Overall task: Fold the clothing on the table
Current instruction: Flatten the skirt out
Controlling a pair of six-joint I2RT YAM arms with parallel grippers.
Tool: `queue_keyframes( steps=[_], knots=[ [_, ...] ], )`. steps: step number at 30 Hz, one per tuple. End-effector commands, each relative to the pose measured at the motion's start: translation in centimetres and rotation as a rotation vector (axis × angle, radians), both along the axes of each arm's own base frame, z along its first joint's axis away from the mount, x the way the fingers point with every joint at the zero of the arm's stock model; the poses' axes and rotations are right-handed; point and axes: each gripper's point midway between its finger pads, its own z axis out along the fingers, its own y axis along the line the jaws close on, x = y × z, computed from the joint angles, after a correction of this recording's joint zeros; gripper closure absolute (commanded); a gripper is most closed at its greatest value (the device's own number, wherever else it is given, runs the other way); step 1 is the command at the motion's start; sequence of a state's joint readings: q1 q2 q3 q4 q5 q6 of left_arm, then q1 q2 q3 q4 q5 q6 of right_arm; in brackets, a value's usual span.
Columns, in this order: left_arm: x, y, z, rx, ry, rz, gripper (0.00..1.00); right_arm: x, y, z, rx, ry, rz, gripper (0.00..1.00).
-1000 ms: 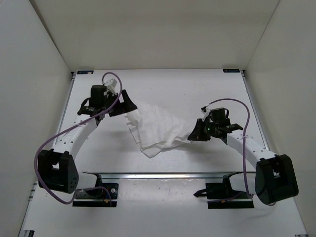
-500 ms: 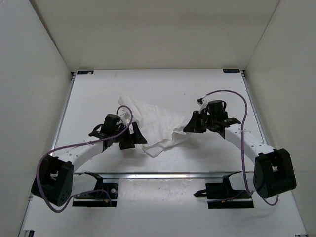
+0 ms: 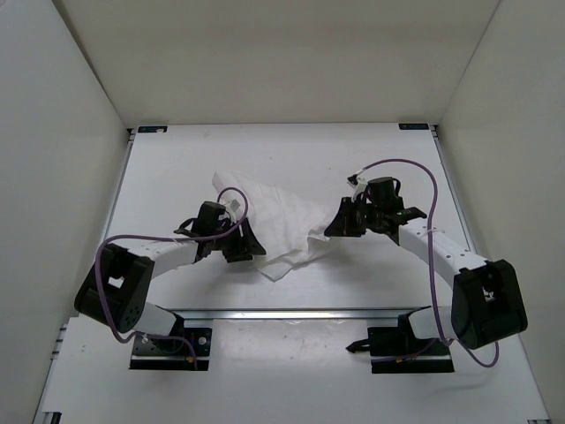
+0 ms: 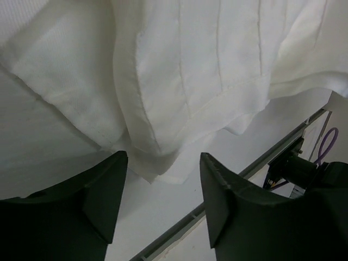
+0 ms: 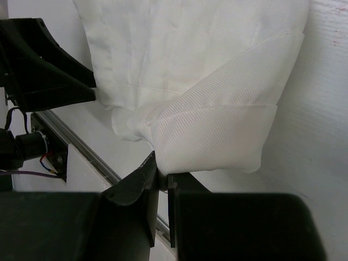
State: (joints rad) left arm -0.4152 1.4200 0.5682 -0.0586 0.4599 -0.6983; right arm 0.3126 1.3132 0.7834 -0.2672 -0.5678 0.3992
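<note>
The clothing (image 3: 281, 223) is a rumpled white fabric piece in the middle of the table (image 3: 177, 163). My right gripper (image 3: 335, 226) is at its right edge, shut on a doubled-over fold of it (image 5: 217, 136); the right wrist view shows the cloth pinched between the gripper's (image 5: 163, 171) tips. At the near-left edge of the cloth is my left gripper (image 3: 248, 245). It stands open (image 4: 163, 163), and a loose corner of the clothing (image 4: 163, 81) lies just beyond its tips with nothing gripped.
A metal rail (image 3: 300, 312) runs across the table in front of both arm bases. White upright walls (image 3: 79, 106) close in the left, back and right sides. Purple cables (image 3: 402, 164) loop above each arm.
My left arm has pulled back from the cloth's far-left corner to its near-left edge. The right gripper has shifted slightly left and away, carrying the cloth's right edge with it.
</note>
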Motion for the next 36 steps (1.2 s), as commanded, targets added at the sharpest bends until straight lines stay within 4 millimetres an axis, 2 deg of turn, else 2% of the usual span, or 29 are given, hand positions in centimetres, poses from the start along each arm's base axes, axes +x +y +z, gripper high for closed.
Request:
queue_keyframes(
  steps=[1, 3, 4, 5, 6, 7, 9, 14, 17, 19, 20, 21, 22, 23, 24, 25, 26, 27, 28, 29, 30, 31, 32, 33, 34, 35, 36],
  knots=[
    [2.0, -0.7, 1.2, -0.018, -0.066, -0.001, 0.36, 1.0, 0.7, 1.5, 0.019, -0.045, 0.029, 1.00],
    [2.1, -1.0, 1.0, -0.012, -0.061, -0.011, 0.45, 1.4, 0.5, 1.8, 0.016, -0.055, 0.020, 1.00],
    [2.2, -1.1, 1.0, -0.006, -0.065, -0.010, 0.48, 1.0, 0.4, 1.3, 0.012, -0.037, 0.025, 0.99],
    [2.3, -1.4, 1.2, -0.008, -0.066, -0.014, 0.57, 1.3, 0.5, 1.7, 0.019, -0.046, 0.022, 0.99],
    [2.5, -1.3, 1.2, -0.008, -0.067, -0.008, 0.70, 1.5, 0.4, 1.7, 0.019, -0.049, 0.020, 1.00],
    [2.7, -1.1, 1.2, -0.006, -0.067, 0.004, 0.77, 1.6, 0.4, 1.6, 0.018, -0.050, 0.020, 1.00],
    [3.7, -1.1, 2.1, -0.021, -0.084, 0.024, 0.98, 1.9, 0.5, 2.1, 0.016, -0.069, 0.024, 1.00],
    [5.1, -1.0, 3.7, 0.000, -0.132, 0.039, 1.00, 3.2, -0.5, 2.9, -0.006, -0.099, -0.002, 1.00],
    [7.3, -0.4, 6.6, -0.021, -0.189, 0.069, 1.00, 5.1, -2.9, 4.0, -0.053, -0.118, -0.064, 1.00],
    [9.8, 0.8, 9.0, -0.013, -0.255, 0.107, 1.00, 7.0, -5.6, 5.1, -0.067, -0.137, -0.144, 1.00],
    [10.3, 1.4, 8.7, 0.009, -0.245, 0.121, 1.00, 7.5, -6.0, 5.5, -0.059, -0.151, -0.159, 1.00],
    [11.2, 1.8, 9.2, 0.031, -0.275, 0.121, 1.00, 8.4, -7.1, 5.7, -0.053, -0.169, -0.188, 1.00],
    [12.3, 2.5, 8.7, 0.055, -0.274, 0.127, 1.00, 8.7, -8.2, 5.0, -0.071, -0.162, -0.213, 1.00],
    [13.0, 3.5, 7.1, 0.075, -0.231, 0.144, 1.00, 9.8, -9.0, 5.0, -0.094, -0.186, -0.231, 1.00],
    [13.7, 3.6, 7.7, 0.067, -0.231, 0.129, 1.00, 10.4, -10.0, 4.2, -0.103, -0.150, -0.245, 1.00],
    [15.8, 4.1, 8.5, 0.068, -0.247, 0.137, 1.00, 11.3, -10.4, 5.3, -0.117, -0.168, -0.242, 1.00],
    [16.1, 4.3, 7.5, 0.083, -0.195, 0.129, 1.00, 13.1, -10.4, 6.5, -0.119, -0.189, -0.233, 0.99],
    [18.0, 4.2, 10.4, 0.093, -0.260, 0.109, 1.00, 13.8, -11.9, 6.0, -0.124, -0.147, -0.265, 1.00],
    [20.6, 3.8, 13.3, 0.116, -0.347, 0.100, 1.00, 15.5, -12.1, 8.9, -0.117, -0.212, -0.255, 1.00],
    [21.4, 3.9, 13.7, 0.182, -0.360, 0.089, 1.00, 17.6, -12.4, 12.2, -0.115, -0.296, -0.260, 1.00],
    [23.7, 3.6, 17.5, 0.218, -0.441, 0.112, 1.00, 18.7, -12.6, 12.9, -0.119, -0.312, -0.263, 1.00],
    [25.5, 3.9, 22.9, 0.250, -0.552, 0.138, 1.00, 20.7, -13.2, 16.5, -0.119, -0.393, -0.281, 1.00],
    [27.2, 3.3, 28.6, 0.232, -0.679, 0.156, 1.00, 22.2, -13.8, 21.9, -0.112, -0.514, -0.303, 1.00],
    [27.6, 3.2, 29.8, 0.242, -0.689, 0.164, 1.00, 22.9, -13.8, 26.4, -0.094, -0.599, -0.301, 1.00],
    [27.8, 3.6, 34.9, 0.214, -0.796, 0.198, 1.00, 23.5, -14.3, 27.3, -0.096, -0.611, -0.304, 1.00],
    [27.5, 3.8, 38.5, 0.176, -0.866, 0.232, 1.00, 23.1, -14.4, 31.6, -0.082, -0.713, -0.294, 1.00],
    [26.5, 4.4, 41.6, 0.156, -0.938, 0.269, 1.00, 22.3, -14.0, 34.4, -0.079, -0.789, -0.271, 1.00]
  ],
)
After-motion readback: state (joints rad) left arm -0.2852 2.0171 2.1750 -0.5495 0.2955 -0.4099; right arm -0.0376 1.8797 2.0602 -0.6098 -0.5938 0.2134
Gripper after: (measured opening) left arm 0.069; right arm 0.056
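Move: Between the left hand's open fingers lies the skirt's free corner, about 1 cm ahead, 1 cm to the right and 1 cm lower. From that hand, the skirt's middle is some 8 cm ahead, 5 cm to the right and 3 cm down, and the corner already pinched by the right hand about 17 cm to the right, 5 cm ahead and 8 cm higher. From the right hand, the free corner is roughly 18 cm left, 5 cm back and 9 cm below. Closing on the free corner, the left hand pinches it almost in place, then both arms, slow at first and then fast, swing the skirt forward and up. The left travels about 29 cm out and 24 cm up; the right, keeping its pinch, also draws away to the right, stretching the edge between them. Both hands tip upward, the left by some 35 degrees. ##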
